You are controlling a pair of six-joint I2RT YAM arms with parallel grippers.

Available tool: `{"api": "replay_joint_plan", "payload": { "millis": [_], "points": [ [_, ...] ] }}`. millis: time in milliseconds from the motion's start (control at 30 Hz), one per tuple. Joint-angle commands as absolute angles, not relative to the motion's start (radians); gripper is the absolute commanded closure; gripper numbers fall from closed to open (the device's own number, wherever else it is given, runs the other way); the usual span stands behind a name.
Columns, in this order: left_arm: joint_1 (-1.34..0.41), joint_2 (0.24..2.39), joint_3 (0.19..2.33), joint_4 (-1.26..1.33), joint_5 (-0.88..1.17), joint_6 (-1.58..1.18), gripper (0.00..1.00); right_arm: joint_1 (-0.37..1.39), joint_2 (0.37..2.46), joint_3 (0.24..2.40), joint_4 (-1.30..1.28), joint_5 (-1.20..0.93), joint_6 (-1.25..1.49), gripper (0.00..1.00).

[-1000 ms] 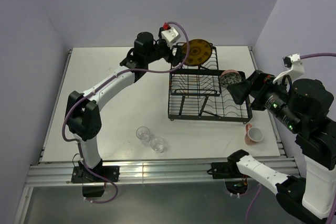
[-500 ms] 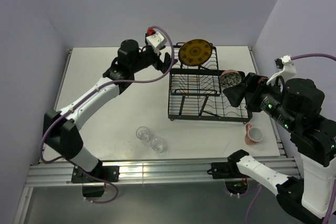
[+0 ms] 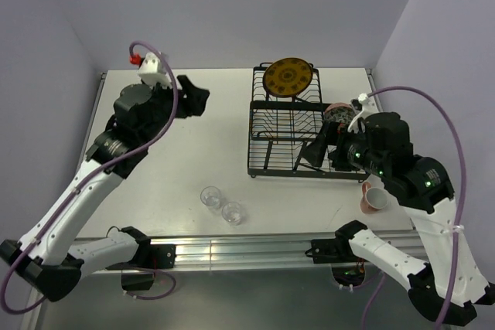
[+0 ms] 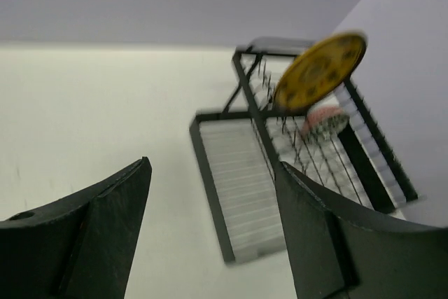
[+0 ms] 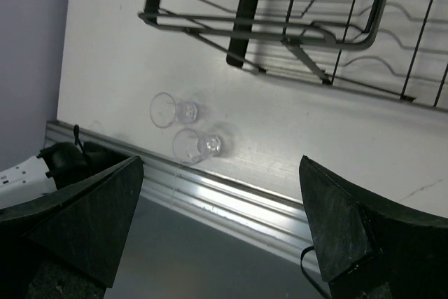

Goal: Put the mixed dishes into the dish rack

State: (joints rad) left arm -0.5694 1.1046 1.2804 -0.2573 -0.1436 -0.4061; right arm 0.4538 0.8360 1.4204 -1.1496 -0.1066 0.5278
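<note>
The yellow-orange plate (image 3: 288, 76) (image 4: 318, 71) stands upright in the back slots of the black wire dish rack (image 3: 288, 138) (image 4: 241, 173) (image 5: 315, 19). The small patterned bowl (image 3: 338, 113) (image 4: 324, 120) rests in the rack's right side. Two clear glass tumblers (image 3: 210, 196) (image 3: 231, 212) (image 5: 171, 110) (image 5: 197, 145) lie on the table in front of the rack, near the front rail. My left gripper (image 3: 193, 100) (image 4: 213, 173) hangs open and empty over the table, well left of the rack. Above the rack's front right part, my right gripper (image 3: 315, 152) (image 5: 221, 164) is open and empty.
A pink cup (image 3: 374, 199) stands upright by the table's right edge, under the right arm. A metal rail (image 3: 232, 249) (image 5: 231, 201) runs along the table's front edge. Purple walls close in the back and both sides.
My left arm has pulled back to the left, away from the plate, which stays upright in the rack. My right gripper has swung left over the rack's front right part.
</note>
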Motion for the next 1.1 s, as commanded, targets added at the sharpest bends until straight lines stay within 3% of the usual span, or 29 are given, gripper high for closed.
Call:
{"api": "replay_joint_plan", "payload": {
  "millis": [0, 267, 400, 633, 700, 1067],
  "points": [
    [-0.568, 1.037, 1.153, -0.523, -0.141, -0.682, 0.25, 0.451, 0.766, 1.336, -0.993, -0.202, 0.546, 0.00],
    [-0.577, 0.942, 0.970, -0.722, -0.052, -0.893, 0.28, 0.451, 0.790, 1.396, -1.005, -0.235, 0.485, 0.01],
    [-0.586, 0.968, 0.940, -0.791, -0.046, -0.919, 0.36, 0.451, 0.747, 1.365, -1.006, -0.229, 0.489, 0.01],
    [-0.618, 0.968, 0.855, -0.785, -0.026, -0.956, 0.38, 0.453, 0.703, 1.333, -1.020, -0.229, 0.494, 0.01],
    [-0.633, 0.969, 0.830, -0.773, -0.018, -0.957, 0.43, 0.453, 0.703, 1.336, -1.025, -0.224, 0.495, 0.01],
    [-0.715, 1.089, 0.796, -0.721, -0.037, -0.950, 0.43, 0.453, 0.698, 1.377, -1.054, -0.196, 0.477, 0.01]
  ]
}}
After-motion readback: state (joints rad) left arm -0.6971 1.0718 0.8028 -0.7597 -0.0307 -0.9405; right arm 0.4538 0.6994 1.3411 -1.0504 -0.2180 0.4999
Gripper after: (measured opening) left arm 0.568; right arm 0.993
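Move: The left glass, next to be taken, stands far below the left hand, about 35 cm down, some 13 cm back and 2 cm to its right. The second glass is roughly 5 cm nearer the base and 7 cm farther right than that glass. The dish rack's middle lies about 12 cm ahead of the left hand, 30 cm right and 27 cm below. From the right hand the left glass is some 29 cm left, 3 cm ahead and 30 cm down. Towards the left glass the empty left hand swoops down about 28 cm and back some 15 cm, quickly at first and then easing, while the wrist tips nearly 60 degrees so the fingers point steeply down at the glass's rim. The fingers narrow from wide to roughly half open, touching nothing yet. The empty right hand, wide open, dips briefly, then rises and draws back 2–3 cm. ##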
